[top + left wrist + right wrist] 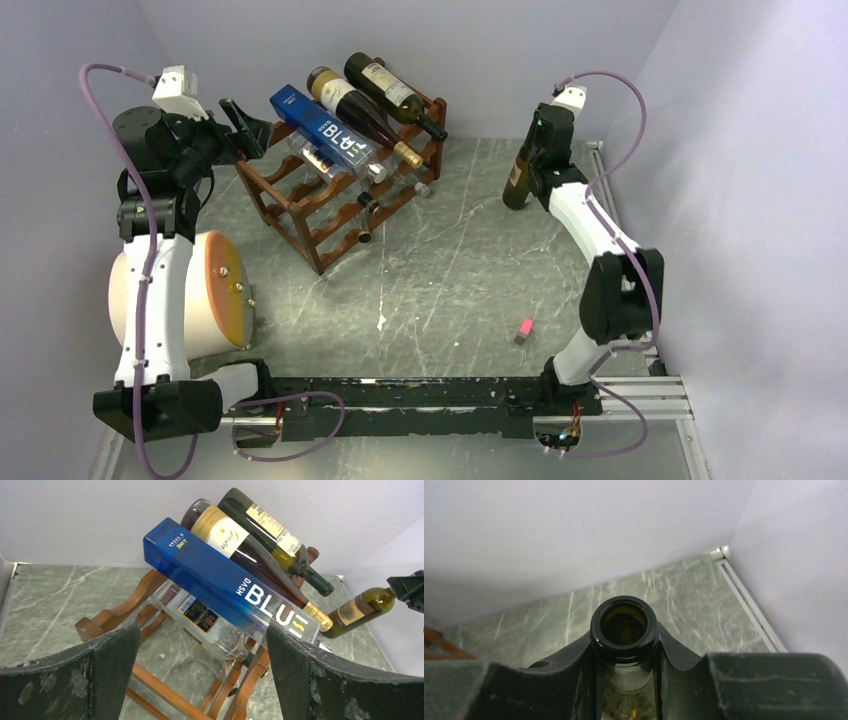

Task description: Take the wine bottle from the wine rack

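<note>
The wine rack point(300, 205) point(112, 617) is reddish-brown wood and stands at the back left of the table. It holds a blue box-shaped bottle point(325, 130) point(225, 587), two dark wine bottles point(352, 106) point(393, 90) and a clear bottle point(210, 625). Well to the right of the rack a dark green wine bottle point(517, 182) point(362, 609) point(624, 627) is roughly upright, its open mouth up. My right gripper point(542, 148) point(625, 652) is shut on its neck. My left gripper point(245, 125) point(202, 645) is open just left of the rack, holding nothing.
A round cream and orange drum point(215, 290) lies at the left beside the left arm. A small pink block point(523, 331) lies on the marble table point(450, 270) in front of the right arm. Walls close in the back and both sides, and a metal rail point(603, 165) runs along the right edge.
</note>
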`<state>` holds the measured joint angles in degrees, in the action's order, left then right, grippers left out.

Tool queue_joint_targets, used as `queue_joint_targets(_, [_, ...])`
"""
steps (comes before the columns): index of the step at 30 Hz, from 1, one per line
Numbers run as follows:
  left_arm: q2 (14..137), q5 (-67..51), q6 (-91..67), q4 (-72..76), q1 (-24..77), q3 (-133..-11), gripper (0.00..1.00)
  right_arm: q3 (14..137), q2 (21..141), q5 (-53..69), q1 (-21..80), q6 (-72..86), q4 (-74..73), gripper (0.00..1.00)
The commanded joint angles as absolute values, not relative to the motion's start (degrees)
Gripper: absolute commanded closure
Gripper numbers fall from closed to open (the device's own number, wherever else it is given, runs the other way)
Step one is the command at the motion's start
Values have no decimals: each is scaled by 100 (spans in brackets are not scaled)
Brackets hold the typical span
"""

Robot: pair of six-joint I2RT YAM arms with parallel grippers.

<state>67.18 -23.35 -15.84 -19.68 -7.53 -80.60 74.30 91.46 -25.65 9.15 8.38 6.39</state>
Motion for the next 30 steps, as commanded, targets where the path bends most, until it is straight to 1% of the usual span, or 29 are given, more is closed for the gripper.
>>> queue_joint_targets(1, [6510, -1958, -1320, -1867, -852, -7858, 1, 8243, 9792, -2644, 690, 347, 1974, 100])
queue_joint_targets(5, [6486, -1796, -1292, -1821, -847, -7713, 1, 8871, 10494, -2734, 446, 532, 1888, 100])
queue_joint_targets(10, [6485, -1918, -1336, -1746, -1067, -7639, 1, 9242, 10955, -2492, 357, 549, 1815, 100])
queue_joint_targets(13, [6445, -1899, -1359, -1695, -1081, -7563, 0, 8994, 10898, -2494, 366, 345, 2204, 100])
queue_joint_targets(14, [6435, -1889, -1369, -1689, -1081, -7545, 2, 8927, 10884, -2462, 369, 320, 2259, 100])
queue_joint_targets(19, [6467, -1959, -1427, -1619, -1081, -7475, 2, 8655, 10698, -2419, 383, 355, 2261, 100])
queue_joint_targets(20, [6458, -1991, -1438, -1589, -1081, -7465, 1, 8642, 10673, -2433, 398, 299, 2214, 97])
queue_joint_targets(21, [6445, -2026, -1441, -1572, -1081, -7444, 1, 8633, 10664, -2473, 413, 266, 2141, 88])
queue_joint_targets(22, [6432, -2044, -1449, -1551, -1081, -7426, 1, 8622, 10643, -2501, 429, 242, 2095, 78])
queue_joint_targets(23, [6414, -2062, -1457, -1535, -1081, -7400, 1, 8619, 10625, -2536, 424, 250, 2035, 60])
queue_joint_targets(24, [6389, -2077, -1459, -1518, -1081, -7382, 1, 8651, 10627, -2577, 428, 269, 1937, 45])
queue_joint_targets(27, [6311, -2101, -1460, -1450, -1081, -7299, 0, 8888, 10640, -2658, 430, 298, 1532, 14])
queue_joint_targets(29, [6270, -2089, -1466, -1405, -1077, -7244, 0, 9011, 10593, -2646, 425, 343, 1316, 2])
queue_joint_targets(30, [6247, -2088, -1474, -1377, -1074, -7216, 0, 9045, 10526, -2626, 433, 363, 1238, 0])
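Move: The right hand already grips the wine bottle's neck; the standing spot at the far right of the table lies about 8 cm ahead of it, 4 cm to its right and 27 cm below. From that hand the wine rack's middle is some 47 cm left and about level fore and aft, and the dark bottle on top is roughly 32 cm left and 6 cm ahead. From the left hand, the standing spot is about 21 cm ahead, 60 cm right, 40 cm below. Right hand carries the bottle about 8 cm forward, right and down, then releases; left drifts left and down. ##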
